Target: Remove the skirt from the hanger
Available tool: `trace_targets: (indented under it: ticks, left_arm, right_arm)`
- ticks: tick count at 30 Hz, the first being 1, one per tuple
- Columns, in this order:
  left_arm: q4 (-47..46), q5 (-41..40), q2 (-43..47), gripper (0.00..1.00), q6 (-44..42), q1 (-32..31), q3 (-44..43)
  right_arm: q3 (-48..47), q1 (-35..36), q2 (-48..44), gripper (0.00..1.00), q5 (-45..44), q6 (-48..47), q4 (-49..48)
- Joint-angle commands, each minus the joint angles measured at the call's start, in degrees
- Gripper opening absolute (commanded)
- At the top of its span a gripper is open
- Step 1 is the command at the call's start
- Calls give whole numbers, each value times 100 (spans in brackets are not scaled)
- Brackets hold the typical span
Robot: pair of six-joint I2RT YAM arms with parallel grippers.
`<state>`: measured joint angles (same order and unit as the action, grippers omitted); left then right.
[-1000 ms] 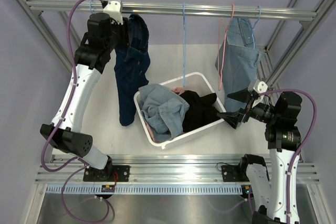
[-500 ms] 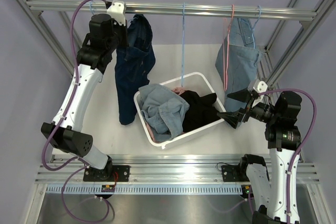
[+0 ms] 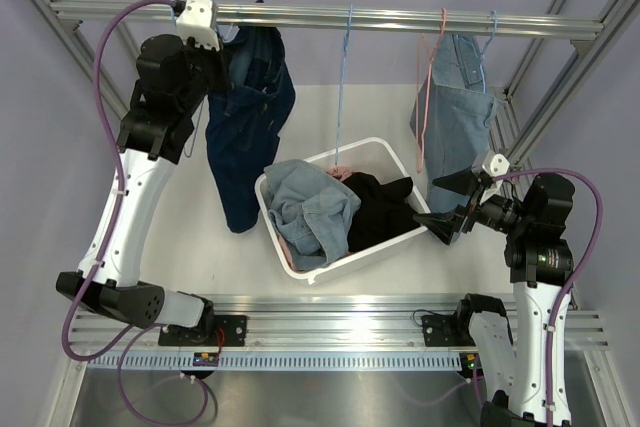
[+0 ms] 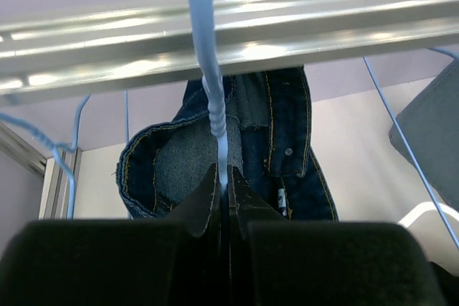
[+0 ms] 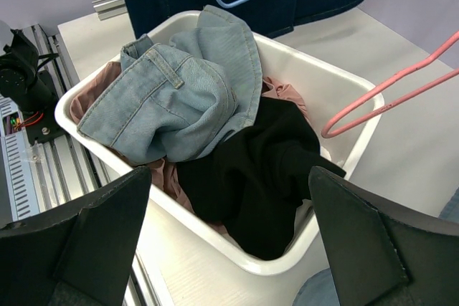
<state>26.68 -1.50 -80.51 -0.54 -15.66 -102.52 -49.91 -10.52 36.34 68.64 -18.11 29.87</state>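
Observation:
The dark blue denim skirt (image 3: 243,127) hangs below the metal rail (image 3: 380,18) at the back left, on a light blue hanger (image 4: 215,109). My left gripper (image 3: 214,35) is up at the rail, shut on the hanger's twisted neck just above the skirt's waistband (image 4: 276,130). In the left wrist view the gripper (image 4: 224,177) has both jaws pressed against the blue wire. My right gripper (image 3: 446,211) hovers open at the right end of the white basket (image 3: 303,270), nothing between its jaws. The right wrist view shows that gripper (image 5: 229,177) over the basket rim (image 5: 208,228).
The basket holds a light denim garment (image 5: 179,91), a black garment (image 5: 265,170) and pink cloth. An empty blue hanger (image 3: 343,87) hangs mid-rail. A pink hanger (image 3: 428,97) and a light denim garment (image 3: 456,112) hang at the right. Frame posts stand at both sides.
My left gripper has shut on the hanger's neck and moved up, carrying hanger and skirt with it. The right arm has not moved.

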Motion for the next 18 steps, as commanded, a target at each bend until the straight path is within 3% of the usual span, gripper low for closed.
trace_targets:
  ticks: [1, 9, 13, 17, 18]
  left_arm:
    - [-1041, 115, 422, 0, 27, 19, 144]
    - [-1147, 651, 1581, 0, 212, 19, 1261]
    - [-875, 774, 2170, 0, 317, 19, 1550]
    - [-647, 739, 2943, 0, 457, 10, 2155]
    - [-577, 704, 3092, 0, 484, 19, 2227]
  right_arm:
    - [-195, -46, 23, 99, 106, -70, 19]
    - [-396, -29, 260, 99, 535, -404, 405]
    - [-1150, 24, 881, 99, 686, -762, 1115]
    - [-2530, 795, 1682, 99, -182, -1292, 2373]
    - [-2750, 1494, 1823, 99, -837, -1248, 2470]
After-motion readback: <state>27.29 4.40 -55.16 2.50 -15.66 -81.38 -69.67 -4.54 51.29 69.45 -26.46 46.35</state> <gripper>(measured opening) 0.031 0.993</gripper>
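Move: The left hand already holds the neck of the blue hanger, its hook lifted to the top of the rail. The rail is about 4 cm ahead and 4 cm above. The dark denim skirt's middle hangs some 20 cm below and 5 cm to the right; the white basket is about 13 cm back, 25 cm right and 39 cm down. From the open right hand the skirt is roughly 20 cm ahead, 40 cm left, slightly lower. Keeping its pinch on the hanger neck, the left hand draws the hanger and skirt back about 10 cm, away from the rail towards the robot, gathering speed after dipping some 3 cm and starting to rise again. The right hand, fingers still wide open and empty, waits at first, then begins to rise about 3 cm, edging left and turning slightly counter-clockwise. ##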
